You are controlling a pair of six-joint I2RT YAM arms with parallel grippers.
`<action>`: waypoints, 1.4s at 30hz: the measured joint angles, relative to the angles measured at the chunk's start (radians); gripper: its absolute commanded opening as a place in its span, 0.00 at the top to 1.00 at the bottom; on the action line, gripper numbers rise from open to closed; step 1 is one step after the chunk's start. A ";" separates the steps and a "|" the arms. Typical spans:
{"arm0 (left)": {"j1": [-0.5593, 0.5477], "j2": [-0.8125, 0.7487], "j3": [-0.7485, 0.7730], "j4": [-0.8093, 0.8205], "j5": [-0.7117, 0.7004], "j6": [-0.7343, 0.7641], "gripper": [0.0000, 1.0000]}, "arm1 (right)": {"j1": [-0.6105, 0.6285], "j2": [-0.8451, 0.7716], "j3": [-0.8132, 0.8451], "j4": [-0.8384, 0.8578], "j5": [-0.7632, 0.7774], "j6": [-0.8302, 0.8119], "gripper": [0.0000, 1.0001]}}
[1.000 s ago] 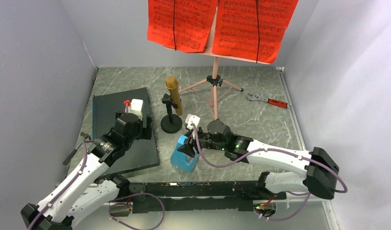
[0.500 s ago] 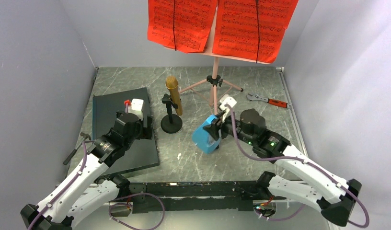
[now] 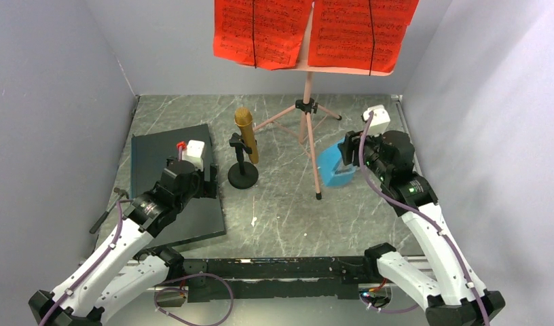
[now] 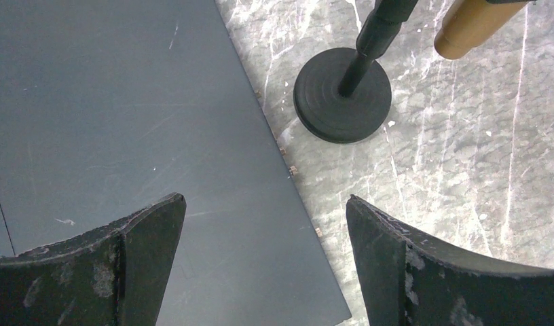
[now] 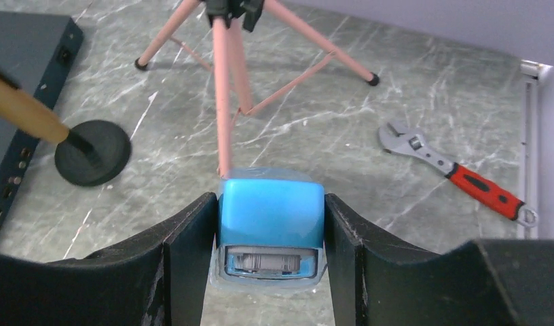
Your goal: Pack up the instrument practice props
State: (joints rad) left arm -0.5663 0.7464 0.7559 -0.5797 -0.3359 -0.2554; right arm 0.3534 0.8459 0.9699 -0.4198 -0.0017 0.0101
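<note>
My right gripper (image 3: 347,161) is shut on the small blue metronome (image 3: 334,168), holding it off the table just right of the pink music stand (image 3: 307,115). In the right wrist view both fingers press the sides of the metronome (image 5: 271,210), with the stand's tripod legs (image 5: 222,88) right behind it. Red sheet-music pages (image 3: 261,30) hang on the stand's desk. The gold microphone (image 3: 246,132) stands on its black round base (image 3: 242,178). My left gripper (image 3: 208,180) hovers open over the right edge of the dark slab (image 4: 125,102), the microphone base (image 4: 342,102) ahead of it.
A red-handled wrench (image 5: 457,173) lies on the marble floor at the right, close to the right wall rail. The dark slab (image 3: 159,163) covers the left side. Grey walls close in the left, back and right.
My right arm lifted the metronome from the near centre and swung it back and to the right, past the stand. The stand shifted slightly. The left arm stayed still.
</note>
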 measured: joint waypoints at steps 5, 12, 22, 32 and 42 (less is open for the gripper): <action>0.000 -0.005 0.000 0.001 0.011 0.000 0.06 | -0.057 0.010 0.047 -0.006 -0.047 0.000 1.00; 0.000 -0.005 0.000 0.009 0.027 0.003 0.06 | -0.105 0.026 0.060 -0.029 -0.020 -0.019 1.00; 0.000 -0.037 0.000 0.014 0.027 0.004 0.06 | -0.456 0.131 -0.021 0.059 0.089 0.006 1.00; 0.000 -0.051 0.000 0.014 0.029 0.004 0.06 | -0.676 0.309 -0.066 0.198 0.170 0.054 1.00; 0.000 -0.088 0.000 0.015 0.029 0.004 0.06 | -0.716 0.435 -0.109 0.389 0.278 0.061 1.00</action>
State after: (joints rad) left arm -0.5663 0.6582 0.7559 -0.5648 -0.3065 -0.2512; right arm -0.3622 1.2812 0.8612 -0.0311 0.2760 0.0708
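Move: The metronome is already off the table in the right hand's fingers. The open table in front of the wrench handle, beside the right wall, lies about 6 cm ahead, 28 cm right and 28 cm below that hand. The wrench's middle is about 17 cm ahead and 20 cm right, also at table height; the music stand's front foot is some 4 cm back and 5 cm left. From the left hand, that open table is roughly 64 cm right, 11 cm ahead and 19 cm lower. The metronome, still pinched by its top in the right hand, is first lifted about 2 cm, then carried nearly 30 cm right, away from the music stand, sinking to 11 cm below its start and edging about 6 cm forward. The wrist turns some 55 degrees clockwise and tips slightly down; the fingers keep their hold. The open left hand rises about 2 cm. ##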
